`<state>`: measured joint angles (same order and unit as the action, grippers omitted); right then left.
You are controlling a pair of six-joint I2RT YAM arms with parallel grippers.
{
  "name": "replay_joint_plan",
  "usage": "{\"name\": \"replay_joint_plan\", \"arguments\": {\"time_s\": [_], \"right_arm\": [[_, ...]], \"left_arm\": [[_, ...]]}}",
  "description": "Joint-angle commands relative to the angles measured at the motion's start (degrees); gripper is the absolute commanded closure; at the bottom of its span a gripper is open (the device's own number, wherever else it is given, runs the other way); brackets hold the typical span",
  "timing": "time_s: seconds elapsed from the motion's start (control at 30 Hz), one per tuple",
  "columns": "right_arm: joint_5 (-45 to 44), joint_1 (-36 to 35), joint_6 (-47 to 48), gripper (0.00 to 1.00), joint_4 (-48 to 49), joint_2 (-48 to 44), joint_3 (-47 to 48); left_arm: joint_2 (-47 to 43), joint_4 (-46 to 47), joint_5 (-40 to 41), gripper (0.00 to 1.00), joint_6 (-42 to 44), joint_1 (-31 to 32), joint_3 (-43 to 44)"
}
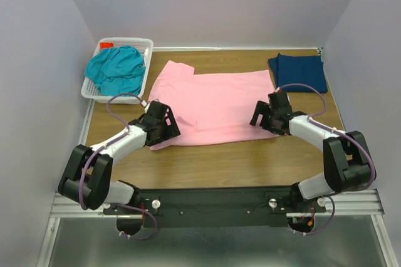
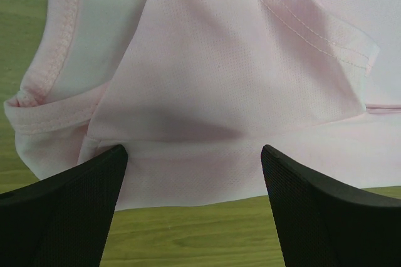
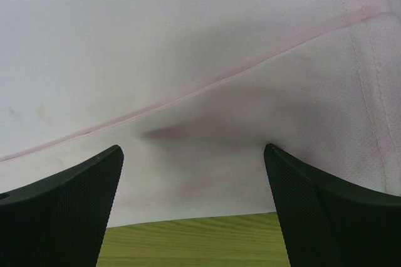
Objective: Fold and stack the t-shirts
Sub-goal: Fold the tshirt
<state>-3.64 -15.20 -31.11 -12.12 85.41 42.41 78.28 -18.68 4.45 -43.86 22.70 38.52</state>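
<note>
The light pink t-shirt (image 1: 213, 105) lies spread flat across the middle of the wooden table. My left gripper (image 1: 164, 123) is open at its near-left corner; in the left wrist view the collar and a folded sleeve (image 2: 238, 60) lie just beyond the open jaws (image 2: 194, 154). My right gripper (image 1: 268, 116) is open at the shirt's near-right edge; the pink hem (image 3: 200, 179) lies between its jaws (image 3: 194, 154). The dark navy t-shirt (image 1: 298, 71) lies folded at the back right. The teal t-shirt (image 1: 116, 68) is crumpled in the basket.
The white lattice basket (image 1: 145, 47) stands at the back left corner, with something red (image 1: 106, 45) at its far side. Bare wooden table (image 1: 225, 163) runs along the near edge in front of the shirt. Grey walls close in the left, right and back.
</note>
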Motion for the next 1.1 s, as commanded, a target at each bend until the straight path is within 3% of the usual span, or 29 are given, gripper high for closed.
{"name": "replay_joint_plan", "arguments": {"time_s": [0.0, 0.27, 0.47, 0.57, 0.83, 1.07], "right_arm": [[2.14, 0.35, -1.49, 0.0, -8.01, -0.15, -4.79], [2.94, 0.26, -0.88, 0.0, -11.95, -6.91, -6.03], [2.32, 0.26, 0.53, 0.0, -13.46, -12.19, 0.81], [1.88, 0.26, 0.53, 0.0, -11.79, -10.09, 4.95], [3.91, 0.0, 2.72, 0.0, -6.69, 2.56, 11.29], [0.83, -0.27, 2.11, 0.0, -6.16, 5.74, 8.66]], "left_arm": [[-1.28, -7.25, -2.07, 0.04, -2.64, 1.21, -3.8], [-7.87, -13.13, 0.82, 0.04, -8.25, 4.81, -3.9], [-11.04, -10.96, 4.96, 0.03, -5.11, 4.99, 3.92], [-7.98, -5.16, 4.61, 0.02, -2.65, 5.08, 8.75], [12.47, 2.5, 1.26, 0.02, 3.95, 5.16, 20.7], [19.19, 4.88, -1.02, 0.02, 3.34, 5.25, 18.53]]}}
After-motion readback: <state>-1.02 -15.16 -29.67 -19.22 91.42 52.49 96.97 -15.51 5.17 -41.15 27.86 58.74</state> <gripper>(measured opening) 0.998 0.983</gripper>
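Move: Both open grippers press on the pink t-shirt close to its near edge. Its middle lies about 14 cm ahead and 18 cm right of the left hand, and 11 cm ahead and 20 cm left of the right. A folded-over flap lies 6 cm ahead and 3 cm right of the left hand; the folded blue shirt is some 28 cm ahead and 15 cm right of the right hand. With fingers wide open and tips still on the pink cloth, both hands drag the t-shirt straight back about 5 cm, then lift off it together, the left higher than the right. Both swing forward and down again for a fresh spot farther in, the left about 13 cm forward and 7 cm rightward past the flap, the right about 7 cm forward, ending just over the cloth. ##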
